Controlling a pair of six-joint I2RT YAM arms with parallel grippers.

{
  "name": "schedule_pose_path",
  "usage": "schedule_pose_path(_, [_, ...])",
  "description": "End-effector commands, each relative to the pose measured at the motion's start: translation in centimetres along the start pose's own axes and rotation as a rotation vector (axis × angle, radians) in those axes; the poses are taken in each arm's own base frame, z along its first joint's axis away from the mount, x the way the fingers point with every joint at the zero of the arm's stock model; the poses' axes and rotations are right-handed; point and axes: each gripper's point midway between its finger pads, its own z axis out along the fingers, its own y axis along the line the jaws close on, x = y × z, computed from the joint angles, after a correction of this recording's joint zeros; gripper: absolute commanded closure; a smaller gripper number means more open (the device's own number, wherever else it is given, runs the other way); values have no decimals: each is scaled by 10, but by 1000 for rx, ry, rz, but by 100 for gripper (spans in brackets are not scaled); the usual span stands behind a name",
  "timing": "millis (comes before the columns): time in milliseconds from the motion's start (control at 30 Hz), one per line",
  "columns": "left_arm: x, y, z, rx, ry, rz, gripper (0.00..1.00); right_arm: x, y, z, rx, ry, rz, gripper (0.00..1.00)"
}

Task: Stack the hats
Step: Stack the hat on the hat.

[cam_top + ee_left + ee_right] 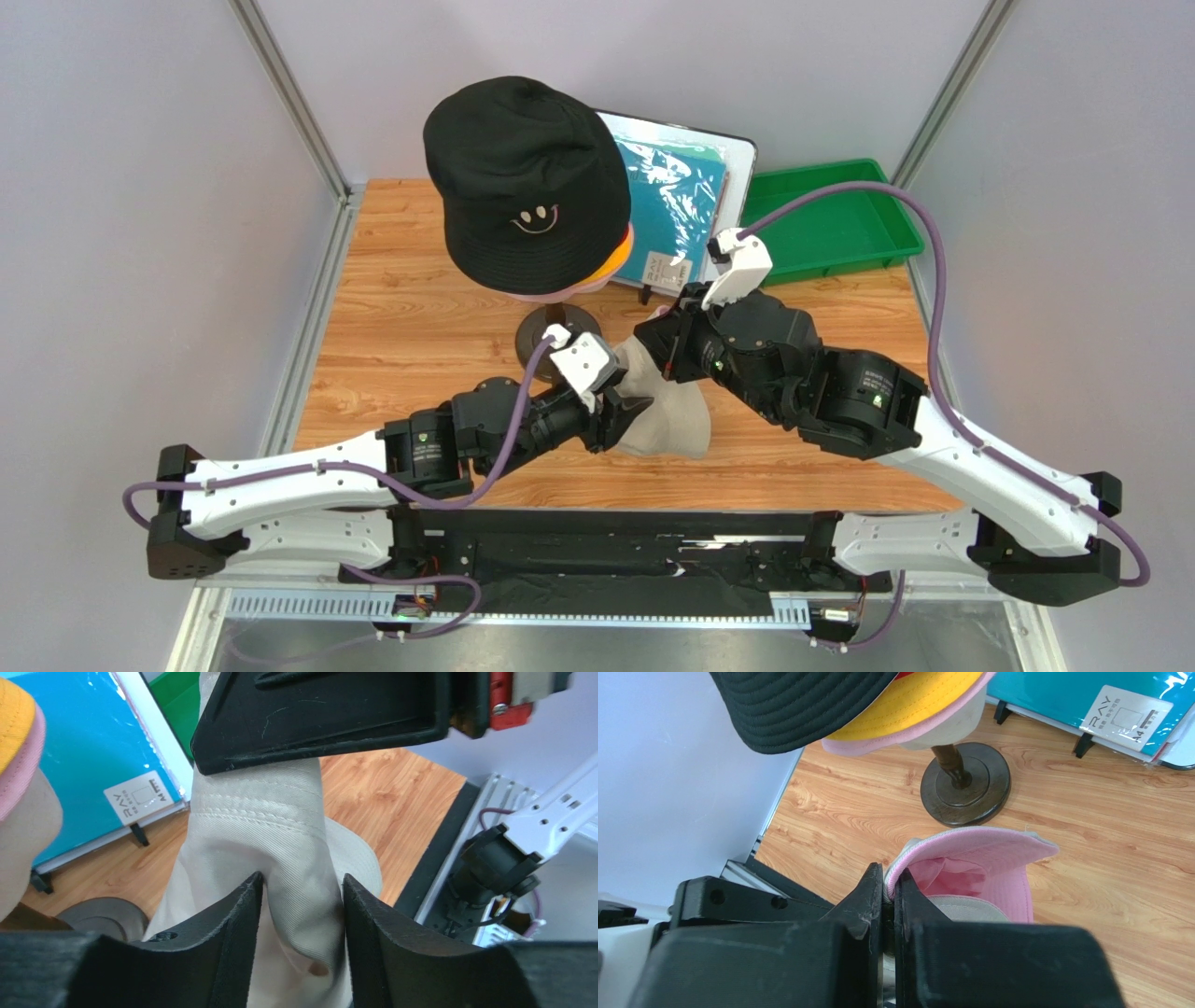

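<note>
A black hat [526, 182] tops the stack on the mannequin head, with an orange-yellow brim [906, 707] and a pink brim [878, 742] showing under it. A beige hat [671, 413] with pink lining [990, 861] hangs between both arms above the table. My right gripper [889, 875] is shut on its brim edge. My left gripper [302, 882] has a fold of the beige cloth [260, 833] filling the gap, both fingers touching it. The right gripper's black body [316, 714] holds the cloth just above.
The mannequin's dark round base [966, 784] stands on the wooden table just behind the hanging hat. A teal sheet in a white frame [673, 182] leans at the back, and a green tray [828, 224] lies at the back right. Metal frame posts [295, 105] border the table.
</note>
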Motion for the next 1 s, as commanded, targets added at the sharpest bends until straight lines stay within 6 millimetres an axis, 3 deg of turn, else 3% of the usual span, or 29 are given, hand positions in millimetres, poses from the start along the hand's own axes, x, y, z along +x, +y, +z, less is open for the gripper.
schedule_pose_path(0, [-2, -2, 6, 13, -6, -14, 74, -13, 19, -11, -101, -34, 31, 100])
schedule_pose_path(67, [-4, -4, 5, 29, -15, -10, 96, -14, 18, -12, -107, -40, 17, 100])
schedule_pose_path(100, [-8, -5, 3, 37, -26, -10, 100, -15, 18, -13, -109, -44, 11, 100])
schedule_pose_path(167, [-13, -9, -2, 86, -39, 25, 100, -19, 16, -17, -119, -60, -24, 100])
schedule_pose_path(300, [-28, -23, -33, 309, -69, 65, 100, -32, 11, -33, -159, -104, -157, 95])
schedule_pose_path(367, [-32, -23, -47, 395, -65, 72, 100, -38, 12, -50, -243, -131, -318, 61])
schedule_pose_path(400, [-36, -21, -58, 412, -62, 76, 100, -26, 19, -55, -324, -105, -372, 43])
schedule_pose_path(433, [-36, -21, -65, 445, -56, 83, 100, -28, 18, -69, -372, -124, -405, 23])
schedule_pose_path(500, [-41, -23, -81, 480, -37, 86, 100, -18, 18, -80, -449, -122, -500, 14])
schedule_pose_path(533, [-42, -26, -87, 513, -30, 87, 100, -22, 14, -92, -470, -152, -503, 9])
schedule_pose_path(633, [-49, -37, -104, 588, -31, 85, 100, -6, 25, -114, -631, -136, -563, 7])
schedule_pose_path(700, [-56, -44, -112, 629, -47, 81, 100, 6, 28, -116, -685, -105, -598, 7])
schedule_pose_path(833, [-64, -51, -125, 683, -54, 86, 100, 35, 23, -88, -654, -7, -665, 11])
schedule_pose_path(967, [-71, -54, -134, 705, -63, 92, 100, 53, 26, -75, -676, 49, -687, 12])
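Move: Between the left hand's half-open fingers is a fold of the beige hat, whose middle lies about 3 cm right and 5 cm below. From the left hand the black hat on the stacked head stands some 28 cm ahead, 11 cm left and 8 cm higher; the stand base is some 27 cm ahead, 9 cm left, 30 cm down. The shut right hand still holds the beige hat, its middle about 5 cm back, 1 cm right and 9 cm below. Shutting on the fold of the beige hat, the left fingers take it over, then carry it back about 10 cm, left and up, away from the stacked hats, turning clockwise some 35 degrees. The right fingers open wide, letting go of the hat; that hand backs off about 9 cm, rising and swinging right, then sinks and edges left again beside the pink-lined rim, turned counter-clockwise some 40 degrees and tipped up. ##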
